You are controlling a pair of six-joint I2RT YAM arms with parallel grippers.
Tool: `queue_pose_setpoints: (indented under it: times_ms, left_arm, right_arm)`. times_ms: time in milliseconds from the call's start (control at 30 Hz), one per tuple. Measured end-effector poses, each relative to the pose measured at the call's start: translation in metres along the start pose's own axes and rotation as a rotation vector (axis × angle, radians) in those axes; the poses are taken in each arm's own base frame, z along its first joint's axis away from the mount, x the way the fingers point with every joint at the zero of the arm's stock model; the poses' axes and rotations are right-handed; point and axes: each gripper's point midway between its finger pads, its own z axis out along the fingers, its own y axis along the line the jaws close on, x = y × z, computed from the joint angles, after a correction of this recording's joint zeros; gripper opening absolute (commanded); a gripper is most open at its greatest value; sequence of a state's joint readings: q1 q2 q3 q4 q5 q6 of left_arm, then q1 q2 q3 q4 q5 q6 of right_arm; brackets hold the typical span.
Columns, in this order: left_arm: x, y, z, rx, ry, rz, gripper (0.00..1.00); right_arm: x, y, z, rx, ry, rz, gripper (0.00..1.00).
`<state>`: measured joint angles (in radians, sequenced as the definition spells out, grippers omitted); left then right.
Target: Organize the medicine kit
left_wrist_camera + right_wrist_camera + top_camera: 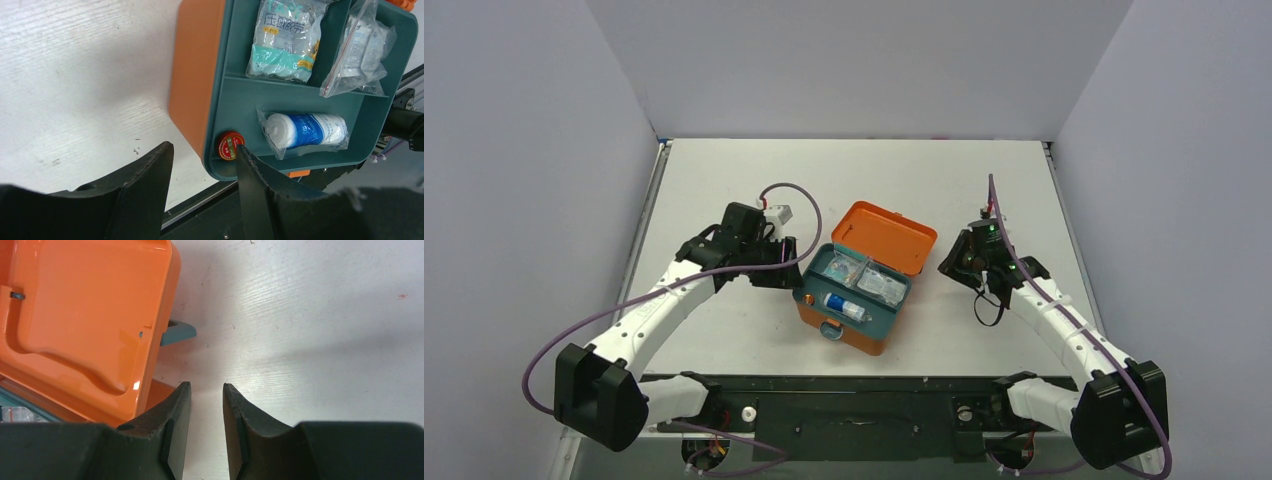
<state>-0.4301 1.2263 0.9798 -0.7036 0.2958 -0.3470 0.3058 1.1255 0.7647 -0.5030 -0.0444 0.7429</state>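
Note:
The medicine kit (852,330) is an orange box standing mid-table with its lid (886,234) swung open. A teal tray (280,95) rests in it, holding a printed gauze packet (286,40), a clear zip bag (361,47), a wrapped blue-and-white bandage roll (306,131) and a small red round tin (228,147) in the corner. My left gripper (204,147) hovers open over that corner, one fingertip (245,155) just beside the tin, holding nothing. My right gripper (206,386) is open by a narrow gap over bare table, right of the lid (85,315).
The kit's teal handle (177,333) pokes out past the lid edge. A black rail (854,400) runs along the table's near edge. Grey walls close in the left, right and back sides. Purple cables (799,195) loop off both arms.

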Motion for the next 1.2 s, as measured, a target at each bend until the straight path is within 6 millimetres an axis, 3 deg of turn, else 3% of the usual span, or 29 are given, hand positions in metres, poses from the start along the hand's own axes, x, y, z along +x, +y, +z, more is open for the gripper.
queue_pose_setpoints:
  times_ms: [300, 467, 667, 867, 1200]
  left_arm:
    - [0.011, 0.002, 0.006, 0.014, 0.031, -0.008, 0.45]
    - [0.012, 0.004, 0.012, 0.009, 0.045, -0.012, 0.39]
    - [0.013, 0.007, 0.022, 0.001, 0.065, -0.018, 0.34]
    - [0.011, 0.005, 0.028, 0.006, 0.069, -0.010, 0.29]
    - [0.008, -0.001, 0.036, 0.000, 0.081, 0.014, 0.18]
  right_arm:
    - [-0.008, 0.010, 0.004, -0.045, -0.018, 0.051, 0.27]
    - [-0.009, 0.013, 0.012, -0.065, -0.019, 0.099, 0.26]
    - [-0.008, 0.007, 0.023, -0.063, -0.014, 0.170, 0.18]
    - [-0.011, -0.002, 0.038, -0.056, -0.019, 0.243, 0.00]
    - [-0.012, -0.003, 0.068, -0.088, 0.008, 0.318, 0.00]
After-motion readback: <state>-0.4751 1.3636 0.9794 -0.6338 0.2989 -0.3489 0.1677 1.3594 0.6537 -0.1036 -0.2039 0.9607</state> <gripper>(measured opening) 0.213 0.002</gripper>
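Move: The left hand, half open, hangs beside the box's left rim: the rim stretch near the front corner is some 2 cm to its right, 1 cm ahead and about 4 cm below. The red cap is 4 cm right and 1 cm back, the bandage roll 11 cm right and 2 cm back. For the right hand, the teal handle under the open lid's right end lies about 7 cm ahead, 4 cm left and 6 cm lower; the lid's middle is 10 cm ahead and 13 cm left. Down about 3 cm and then some 2 cm to the right, the left hand settles over the box's left rim with one finger outside the wall and one inside the tray, narrowing its half-open fingers. Meanwhile the right hand goes about 5 cm forward, rising slightly before sinking over 4 cm, towards the lid's handle; it rolls some 15 degrees, left side up, turns slightly clockwise and shuts its empty fingers. ##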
